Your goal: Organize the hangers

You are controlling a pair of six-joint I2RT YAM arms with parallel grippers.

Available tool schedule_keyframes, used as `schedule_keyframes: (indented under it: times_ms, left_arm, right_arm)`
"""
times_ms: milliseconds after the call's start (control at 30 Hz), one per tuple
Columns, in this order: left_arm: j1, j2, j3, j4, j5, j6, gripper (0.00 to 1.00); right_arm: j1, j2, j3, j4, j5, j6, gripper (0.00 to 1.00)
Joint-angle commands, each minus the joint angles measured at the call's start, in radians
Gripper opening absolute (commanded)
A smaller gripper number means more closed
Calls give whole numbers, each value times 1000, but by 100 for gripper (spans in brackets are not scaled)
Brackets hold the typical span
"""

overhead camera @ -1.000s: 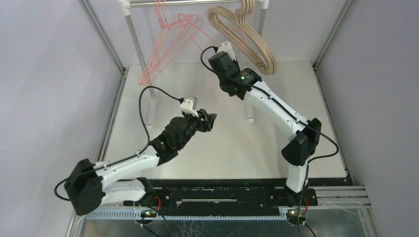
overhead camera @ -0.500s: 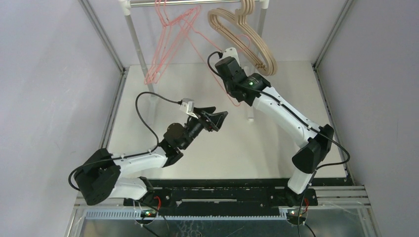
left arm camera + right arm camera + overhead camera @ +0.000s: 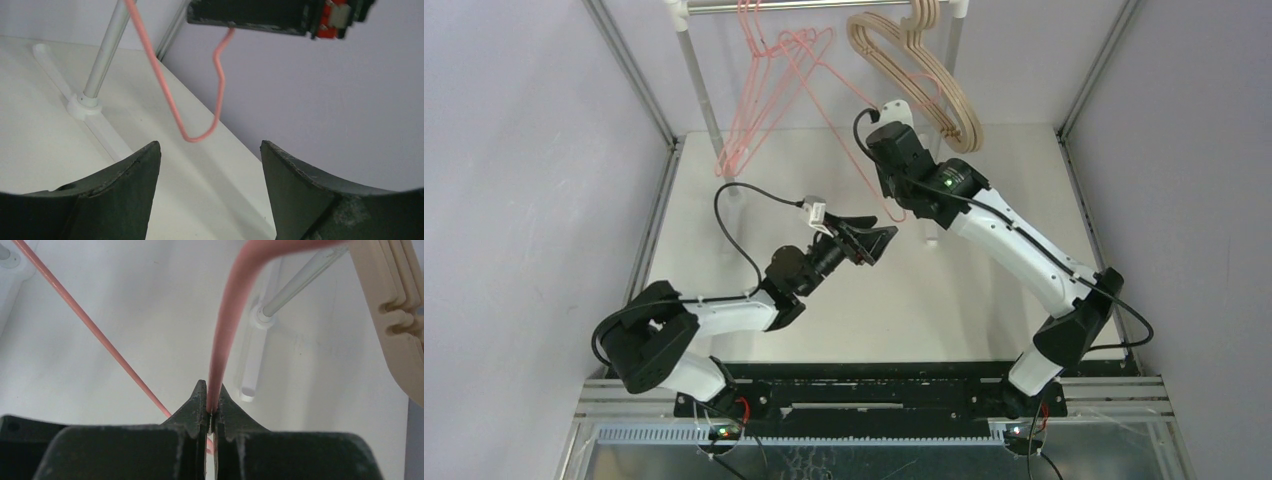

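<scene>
Several pink-red wire hangers [image 3: 759, 100] hang at the left of the rail and several beige wooden hangers [image 3: 934, 90] at the right. My right gripper [image 3: 212, 401] is shut on the wire of one pink hanger [image 3: 226, 330]. That hanger is off the rail, and its lower corner [image 3: 199, 138] dangles under the right wrist. My left gripper [image 3: 882, 226] stands open just short of that corner, nothing between its fingers [image 3: 125, 185]. The wooden hangers [image 3: 395, 305] also show at the right edge of the right wrist view.
The silver rail [image 3: 804, 6] with white joints runs across the back on two posts [image 3: 704, 95]. One post's white foot [image 3: 85, 106] stands on the white table [image 3: 824, 330], close to both grippers. Lavender walls close in left and right.
My left gripper opened wider and moved right toward the dangling hanger. The right arm shifted right and nearer with the pink hanger, pulling its lower corner down over the table.
</scene>
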Motion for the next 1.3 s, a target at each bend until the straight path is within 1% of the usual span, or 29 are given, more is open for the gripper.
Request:
schedule_keyframes:
  times_ms: [0,167,267,333,400,567,733,867,900,933,1000,1067,1133,1167,1200,1267]
  left_arm:
    - [37,20,-2,140,31,-66,77]
    - [61,20,-4,174,46,-70,78]
    - [63,35,13,193,66,-108,78]
    - [63,50,29,214,88,-126,81]
    - [63,67,40,228,111,-144,81]
    - [63,108,51,267,142,-181,79]
    - [63,129,85,281,183,-210,78]
    - [52,137,128,287,226,-220,75]
    - [49,140,137,287,240,-222,70]
    - [47,144,145,287,253,-227,63]
    - [46,155,158,288,276,-242,46]
    - [45,166,165,298,300,-260,22]
    - [45,178,165,310,313,-281,8]
    - [45,185,167,313,323,-289,6]
    - [44,188,169,314,331,-295,1]
    - [43,193,172,321,343,-303,0]
  right_arm:
    - [4,-82,-41,27,-13,35,0]
    - [2,-134,-100,41,-42,50,0]
    - [0,-155,-128,53,-54,55,0]
    - [0,-159,-131,52,-57,56,0]
    - [0,-160,-131,53,-70,57,0]
    - [6,-158,-127,64,-109,62,0]
    - [11,-157,-134,63,-134,75,0]
    - [11,-155,-142,70,-158,80,0]
    - [11,-155,-140,69,-164,83,0]
    - [12,-156,-140,69,-164,84,0]
    - [12,-160,-140,69,-166,87,0]
    - [13,-165,-139,69,-163,87,0]
    - [12,-170,-136,70,-160,86,0]
    - [12,-173,-134,70,-161,86,0]
    - [13,-173,-132,70,-162,86,0]
    - [14,-169,-128,68,-165,85,0]
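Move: The near corner of the pink hanger is about 4 cm ahead of the open left gripper, 3 cm to its right and 2 cm higher. From the right gripper, which already pinches that hanger's shoulder, the corner is some 4 cm back, level sideways and 4 cm lower. The wooden hangers hang about 12 cm ahead of the right gripper and 8 cm to its right, slightly higher; the hung pink hangers are roughly 12 cm ahead and 17 cm left. Keep the right gripper shut on the pink hanger's shoulder and draw it back about 4 cm, bringing the corner to the left gripper. Hold the left gripper open through a small forward-left bob, then take it right about 3 cm and slightly up, turning clockwise some 15 degrees, and close it from nearly wide open to pinch the long bar close to the corner. ##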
